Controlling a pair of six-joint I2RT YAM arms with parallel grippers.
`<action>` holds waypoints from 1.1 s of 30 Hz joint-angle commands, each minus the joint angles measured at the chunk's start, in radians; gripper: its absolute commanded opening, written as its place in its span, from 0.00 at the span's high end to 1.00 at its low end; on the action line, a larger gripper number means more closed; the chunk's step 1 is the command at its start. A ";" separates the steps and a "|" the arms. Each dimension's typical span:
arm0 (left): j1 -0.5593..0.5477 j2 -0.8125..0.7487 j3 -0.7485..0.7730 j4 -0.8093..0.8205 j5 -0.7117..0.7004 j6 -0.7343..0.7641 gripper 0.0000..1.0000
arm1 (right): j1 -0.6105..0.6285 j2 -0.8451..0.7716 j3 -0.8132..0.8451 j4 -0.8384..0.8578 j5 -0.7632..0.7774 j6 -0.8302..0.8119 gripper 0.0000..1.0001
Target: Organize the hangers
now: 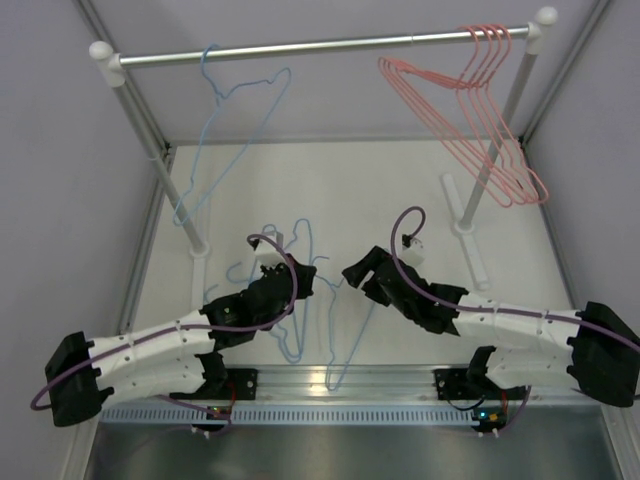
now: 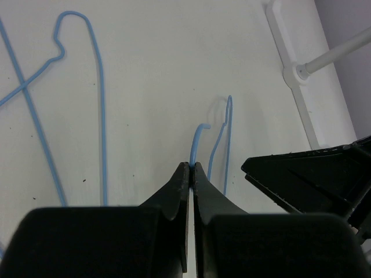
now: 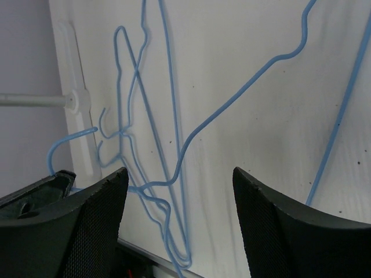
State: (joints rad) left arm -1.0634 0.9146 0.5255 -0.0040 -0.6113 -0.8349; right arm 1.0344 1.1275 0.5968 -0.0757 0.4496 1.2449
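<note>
My left gripper (image 2: 191, 165) is shut on the thin wire of a light blue hanger (image 2: 197, 138), close to its hooked end. In the top view this gripper (image 1: 305, 275) sits over a tangle of blue hangers (image 1: 300, 335) lying on the table. Facing it from the right, my right gripper (image 1: 355, 272) stands open. A blue hanger wire (image 3: 200, 130) runs across the gap of the right gripper (image 3: 179, 174), touching neither finger. One blue hanger (image 1: 212, 80) hangs at the left of the rail (image 1: 300, 45). Several pink hangers (image 1: 487, 60) hang at its right end.
The rail's white posts stand at back left (image 1: 150, 140) and back right (image 1: 500, 130), with white feet (image 2: 295, 69) on the table. Grey walls close in on both sides. An aluminium strip (image 1: 340, 380) runs along the near edge between the arm bases.
</note>
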 commanded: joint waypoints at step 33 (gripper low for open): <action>-0.093 -0.005 -0.056 0.199 0.100 0.155 1.00 | -0.122 0.189 -0.055 0.419 -0.155 0.220 1.00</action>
State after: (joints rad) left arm -1.1549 0.9058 0.4892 0.0814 -0.5732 -0.7361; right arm 0.9138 1.3514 0.5129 0.2729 0.3119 1.4811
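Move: The held blue hanger's shoulder, just beside the neck, lies about 5 cm ahead of the open right hand, 4 cm to its left and 4 cm below. The left gripper, still holding that hanger by its hook stem, is some 10 cm left of the right hand and 1 cm ahead and above; from the left hand the shoulder is about 4 cm ahead, 6 cm right and 5 cm down. A loose blue hanger on the table lies about 16 cm left of the right hand, 1 cm ahead and 10 cm below. The wide-open right hand sinks about 5 cm while easing forward and a little left, rolling some 15 degrees so that its left side rises, then shuts its fingers on the hanger's shoulder close to the neck, still edging forward and coming up about 1 cm as they close. Meanwhile the left hand keeps its pinch on the hook stem and brings the hanger slowly back and to the right towards the right gripper, about 2.5 cm each way, turning some 10 degrees clockwise. ##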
